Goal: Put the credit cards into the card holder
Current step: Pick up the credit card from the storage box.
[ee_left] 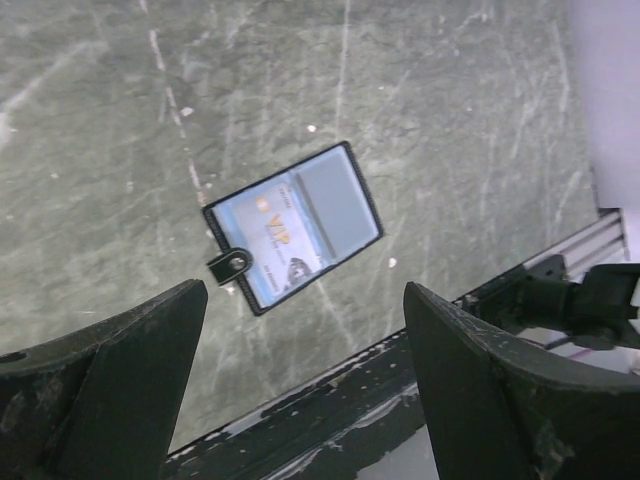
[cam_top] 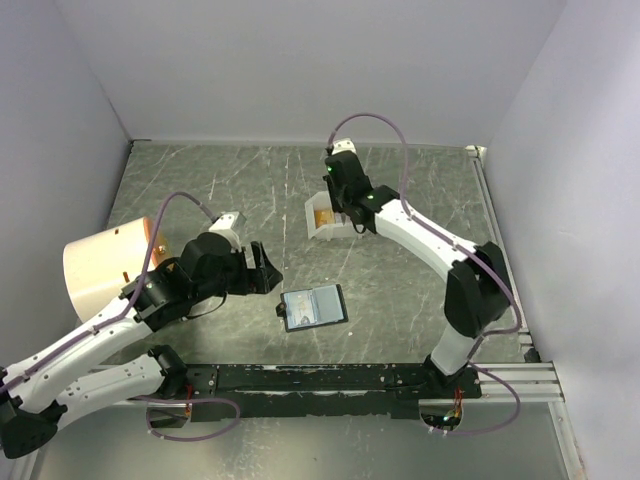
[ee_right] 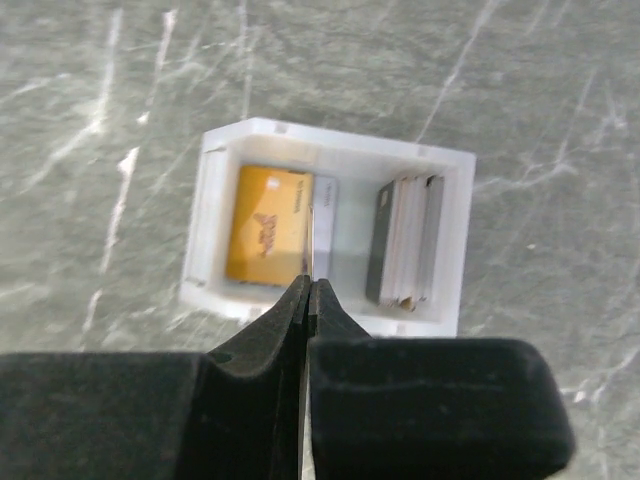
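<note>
The card holder (cam_top: pixel 314 307) lies open and flat on the table, black-rimmed and pale blue inside, with a printed card showing in one pocket (ee_left: pixel 270 235). My left gripper (cam_top: pixel 266 270) hovers just left of it, open and empty (ee_left: pixel 305 295). My right gripper (cam_top: pixel 347 212) is over the white box (cam_top: pixel 328 220) and shut (ee_right: pixel 310 285) on a thin credit card seen edge-on. Inside the box (ee_right: pixel 330 140) a gold credit card (ee_right: pixel 268 235) lies flat on the left. Several cards (ee_right: pixel 405 240) stand on edge on the right.
A cream cylindrical object (cam_top: pixel 100 265) stands at the left by the left arm. A black rail (cam_top: pixel 330 378) runs along the near table edge, close below the card holder. Pale walls close off the left, back and right sides.
</note>
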Robot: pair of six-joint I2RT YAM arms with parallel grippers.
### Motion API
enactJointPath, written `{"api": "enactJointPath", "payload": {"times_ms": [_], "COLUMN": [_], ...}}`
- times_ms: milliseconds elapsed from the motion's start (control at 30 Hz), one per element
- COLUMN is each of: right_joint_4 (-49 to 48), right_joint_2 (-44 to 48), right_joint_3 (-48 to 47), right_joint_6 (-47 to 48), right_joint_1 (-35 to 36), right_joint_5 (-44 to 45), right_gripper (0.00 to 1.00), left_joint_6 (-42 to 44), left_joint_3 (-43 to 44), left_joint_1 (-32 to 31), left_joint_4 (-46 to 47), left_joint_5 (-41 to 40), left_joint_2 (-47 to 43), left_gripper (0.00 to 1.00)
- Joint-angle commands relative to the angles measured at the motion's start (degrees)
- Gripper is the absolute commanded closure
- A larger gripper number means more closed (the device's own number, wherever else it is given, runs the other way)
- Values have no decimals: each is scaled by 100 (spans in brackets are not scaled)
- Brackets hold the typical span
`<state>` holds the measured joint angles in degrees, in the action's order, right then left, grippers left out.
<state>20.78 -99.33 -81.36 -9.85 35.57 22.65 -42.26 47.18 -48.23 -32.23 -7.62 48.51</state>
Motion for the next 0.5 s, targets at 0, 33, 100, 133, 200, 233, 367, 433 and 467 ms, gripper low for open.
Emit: {"api": "enactJointPath", "payload": {"times_ms": [0, 33, 100, 133, 200, 233, 367, 433, 467], "right_joint_4": [-269, -334, -466, -537, -769, -893, -1554, -1887, -2005], "right_joint_2": [856, 1034, 1362, 1539, 1899, 2084, 2882, 3201, 3350], "right_joint_3": [486, 637, 896, 1034, 1383, 1551, 2334, 2731, 2860], "right_joint_6": [-599, -724, -1024, -1168, -1469, -1654, -2378, -2702, -2872], "right_joint_1": [-31, -33, -33, -28, -27, -23, -39, -34, -38], "right_joint_5": [-924, -1134, -1429, -1582, -1956, -2107, -2731, -3003, -3105], "right_gripper": [100, 100, 100, 100, 100, 100, 100, 100, 100], "left_joint_6": [-511, -603, -794, -900, -1117, -1226, -1665, -1865, -1941], "left_joint_3": [-7, -33, -86, -123, -210, -259, -509, -606, -625], "left_joint_1": [-30, -25, -21, -30, -29, -32, -23, -25, -21], "left_joint_4": [760, 895, 1175, 1314, 1620, 1804, 2517, 2836, 2947], "left_joint_5": [544, 623, 754, 815, 914, 971, 1194, 1285, 1334], "left_joint_2": [99, 119, 160, 174, 222, 245, 343, 403, 441], "left_gripper": [9, 9, 9, 9, 10, 10, 12, 13, 14]}}
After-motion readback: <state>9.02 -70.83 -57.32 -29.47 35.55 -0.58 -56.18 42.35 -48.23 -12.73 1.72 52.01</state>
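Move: The right hand already holds a card over the storage box. The open left gripper it will be taken to waits about 22 cm back, 16 cm left and roughly level, while the box's middle is some 4 cm ahead, 14 cm below. From the left hand, the card's middle is about 25 cm ahead, 16 cm right and 4 cm lower; the card holder lies some 10 cm right, about level fore-and-aft, 19 cm below. The right hand keeps its pinch on the card and draws it back off the box about 11 cm, rising 6 cm, while it rolls some 35 degrees, left side up, so the fingers and card swing towards the left gripper. The left hand comes to meet it, moving about 6 cm right and a little up, its right side rolling up and its fingers staying wide open. ##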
